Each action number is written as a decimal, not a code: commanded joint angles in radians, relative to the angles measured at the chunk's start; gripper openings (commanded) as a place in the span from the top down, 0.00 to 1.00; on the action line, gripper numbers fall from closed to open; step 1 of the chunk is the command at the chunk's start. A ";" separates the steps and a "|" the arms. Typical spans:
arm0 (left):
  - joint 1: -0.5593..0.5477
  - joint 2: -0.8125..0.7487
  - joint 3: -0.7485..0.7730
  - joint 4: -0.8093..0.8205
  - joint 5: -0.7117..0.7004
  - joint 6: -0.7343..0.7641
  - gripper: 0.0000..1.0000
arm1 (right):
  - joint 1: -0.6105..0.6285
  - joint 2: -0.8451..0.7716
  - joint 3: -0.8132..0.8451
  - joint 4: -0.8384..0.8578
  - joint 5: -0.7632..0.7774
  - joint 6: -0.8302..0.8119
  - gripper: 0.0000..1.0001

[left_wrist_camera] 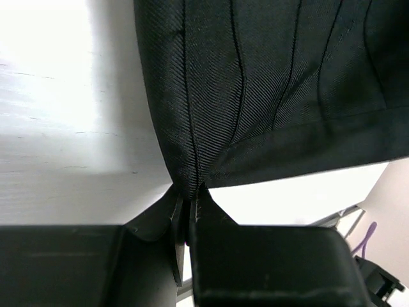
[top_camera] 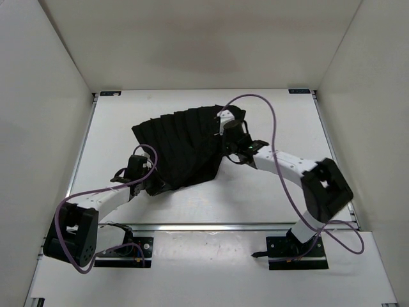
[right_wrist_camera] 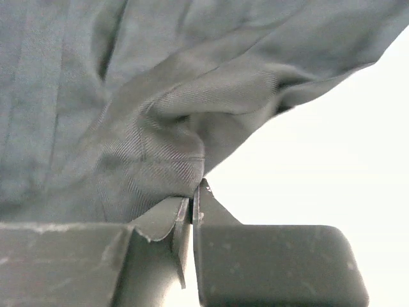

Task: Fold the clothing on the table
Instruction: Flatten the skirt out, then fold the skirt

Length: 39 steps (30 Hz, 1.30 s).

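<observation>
The clothing is a black pleated, fan-shaped garment spread in the middle of the white table. My left gripper sits at its near left corner. In the left wrist view the left gripper is shut on the clothing, pinching the hemmed corner just above the table. My right gripper is at the garment's right edge. In the right wrist view the right gripper is shut, and the clothing bunches into wrinkles that run to its tips.
Thin metal rails edge the tabletop, with pale walls close on three sides. Purple cables loop above both arms. The arm bases stand on the near edge, behind a rail.
</observation>
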 commanded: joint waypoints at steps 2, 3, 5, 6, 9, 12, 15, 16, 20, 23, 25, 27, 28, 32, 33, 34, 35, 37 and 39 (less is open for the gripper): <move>0.021 -0.042 0.055 -0.081 -0.037 0.051 1.00 | -0.026 -0.222 -0.108 -0.063 0.089 -0.026 1.00; 0.024 -0.043 0.055 -0.085 -0.044 0.058 1.00 | -0.032 -0.272 -0.133 -0.076 0.107 -0.026 1.00; 0.027 -0.046 0.053 -0.082 -0.046 0.060 1.00 | -0.041 -0.344 -0.220 -0.099 0.110 -0.011 1.00; 0.036 -0.048 0.053 -0.082 -0.042 0.062 1.00 | -0.046 -0.383 -0.265 -0.122 0.091 0.009 1.00; 0.030 -0.045 0.059 -0.073 -0.048 0.059 1.00 | -0.084 -0.449 -0.352 -0.160 0.031 0.067 0.99; 0.034 -0.048 0.064 -0.081 -0.052 0.063 1.00 | -0.100 -0.470 -0.405 -0.194 0.015 0.128 0.94; 0.025 -0.051 0.063 -0.093 -0.063 0.074 1.00 | -0.090 -0.495 -0.431 -0.225 -0.001 0.177 0.65; 0.024 -0.052 0.069 -0.095 -0.063 0.075 1.00 | -0.090 -0.493 -0.436 -0.222 -0.027 0.181 0.59; 0.019 -0.045 0.070 -0.105 -0.063 0.097 1.00 | -0.168 -0.571 -0.455 -0.223 -0.205 0.227 0.40; 0.021 -0.034 0.060 -0.102 -0.065 0.094 1.00 | -0.265 -0.621 -0.503 -0.133 -0.365 0.271 0.36; 0.018 -0.022 0.066 -0.089 -0.061 0.101 1.00 | -0.306 -0.635 -0.549 -0.070 -0.394 0.309 0.33; 0.014 -0.010 0.069 -0.087 -0.063 0.106 1.00 | -0.317 -0.607 -0.570 -0.009 -0.422 0.328 0.34; 0.014 -0.005 0.072 -0.090 -0.064 0.103 1.00 | -0.317 -0.572 -0.561 0.014 -0.434 0.328 0.35; 0.005 0.017 0.083 -0.082 -0.060 0.114 1.00 | -0.275 -0.437 -0.522 0.025 -0.482 0.342 0.35; 0.010 0.017 0.072 -0.079 -0.058 0.112 1.00 | -0.270 -0.429 -0.521 0.031 -0.485 0.345 0.34; 0.014 0.014 0.079 -0.081 -0.055 0.115 1.00 | -0.256 -0.409 -0.518 0.051 -0.474 0.352 0.34; 0.011 0.018 0.078 -0.084 -0.058 0.117 1.00 | -0.253 -0.400 -0.521 0.065 -0.474 0.371 0.34; 0.016 0.015 0.081 -0.081 -0.061 0.117 1.00 | -0.256 -0.375 -0.518 0.074 -0.453 0.369 0.34; 0.014 0.021 0.081 -0.073 -0.063 0.118 1.00 | -0.254 -0.355 -0.512 0.068 -0.448 0.362 0.37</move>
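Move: The right hand, shut on the skirt's right side, is about to carry it to the bare spot for the near right corner, some 13 cm back, 7 cm to its right and 10 cm below. The skirt's far right corner lies about 24 cm ahead and 8 cm right of the hand, the near left corner roughly 15 cm back and 30 cm left. The left hand pinches that near left corner; from it the bare spot is about 36 cm right and 2 cm ahead, nearly level. Sweep the right hand back and right, some 16 cm in all, lifting it a little at first and then lowering it, with the skirt's right side pinched. Open the fingers low down to let go, rise about 3 cm, roll the hand's left side up and tip the fingers steeper, then come down and left with them open around the near right corner. Keep the left pinch, shifting barely 1.5 cm left. ##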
